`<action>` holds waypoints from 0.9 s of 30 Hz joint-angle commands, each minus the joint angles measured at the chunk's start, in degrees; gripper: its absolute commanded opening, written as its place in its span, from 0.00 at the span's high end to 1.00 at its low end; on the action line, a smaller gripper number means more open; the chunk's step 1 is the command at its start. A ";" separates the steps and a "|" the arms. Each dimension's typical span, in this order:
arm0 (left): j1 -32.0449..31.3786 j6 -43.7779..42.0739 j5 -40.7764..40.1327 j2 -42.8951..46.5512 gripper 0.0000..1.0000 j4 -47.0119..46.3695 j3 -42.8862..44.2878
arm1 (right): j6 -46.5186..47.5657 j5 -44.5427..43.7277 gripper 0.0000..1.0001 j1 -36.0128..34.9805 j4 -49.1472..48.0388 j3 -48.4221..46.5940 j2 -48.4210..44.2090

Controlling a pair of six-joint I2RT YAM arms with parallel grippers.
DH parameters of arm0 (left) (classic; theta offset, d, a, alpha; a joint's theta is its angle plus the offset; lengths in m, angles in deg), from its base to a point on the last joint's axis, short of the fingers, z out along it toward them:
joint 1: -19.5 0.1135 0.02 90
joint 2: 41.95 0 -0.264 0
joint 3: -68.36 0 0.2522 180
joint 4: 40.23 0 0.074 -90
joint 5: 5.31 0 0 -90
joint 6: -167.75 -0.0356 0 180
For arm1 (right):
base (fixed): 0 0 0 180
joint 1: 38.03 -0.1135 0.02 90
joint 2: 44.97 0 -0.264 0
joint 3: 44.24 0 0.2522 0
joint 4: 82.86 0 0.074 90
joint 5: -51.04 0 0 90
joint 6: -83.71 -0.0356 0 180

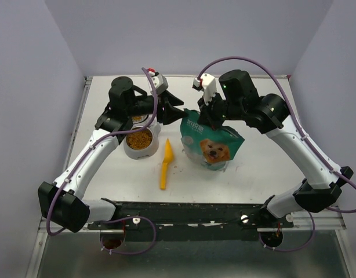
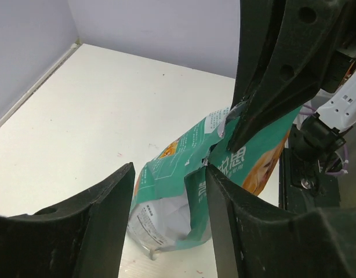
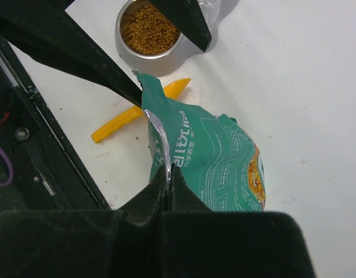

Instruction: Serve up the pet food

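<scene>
The pet food (image 1: 140,139) is brown kibble filling a metal bowl (image 1: 127,149) left of centre; the right wrist view shows the pet food (image 3: 150,28) at the top. A teal-and-white bag (image 1: 211,142) with a dog picture stands mid-table. My right gripper (image 1: 204,119) is shut on the bag's (image 3: 218,156) top edge, seen pinched at the right gripper (image 3: 168,172). My left gripper (image 1: 177,113) stands open at the bag's upper left corner. In the left wrist view the bag's (image 2: 172,197) crumpled mouth shows between the left gripper's (image 2: 169,171) spread fingers (image 2: 224,220).
A yellow-orange scoop (image 1: 166,165) lies on the table between bowl and bag, seen also as the scoop (image 3: 137,113) under the bag's corner. A few loose crumbs lie near it. Grey walls close in the white table (image 1: 265,174) on three sides.
</scene>
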 commanded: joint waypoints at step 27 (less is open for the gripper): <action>-0.36 19.60 11.24 -6.84 1.00 -19.36 -0.46 | -3.85 -15.96 0.24 -0.73 6.56 2.52 -1.38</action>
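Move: Just right of the open left fingers, about 3 cm over, 1 cm back and 2 cm lower, is the left end of the food bag's top edge. The bag's body is some 8 cm right, 1 cm back and 13 cm below; the yellow scoop about 6 cm left, 4 cm back and 22 cm down; the near bowl roughly 16 cm left, 2 cm ahead and 20 cm down. From the right hand, pinching the same edge, that left end is about 6 cm left and 2 cm ahead, 1 cm lower. Easing right, down and a little back, about 3 cm in all and turning some 15 degrees clockwise, the left hand comes onto the left end of the bag's top edge and shuts its fingers on it. The right hand keeps its pinch almost in place until then, then opens wide and slides off about 2 cm to the right and slightly down, its fingers still astride the edge. ##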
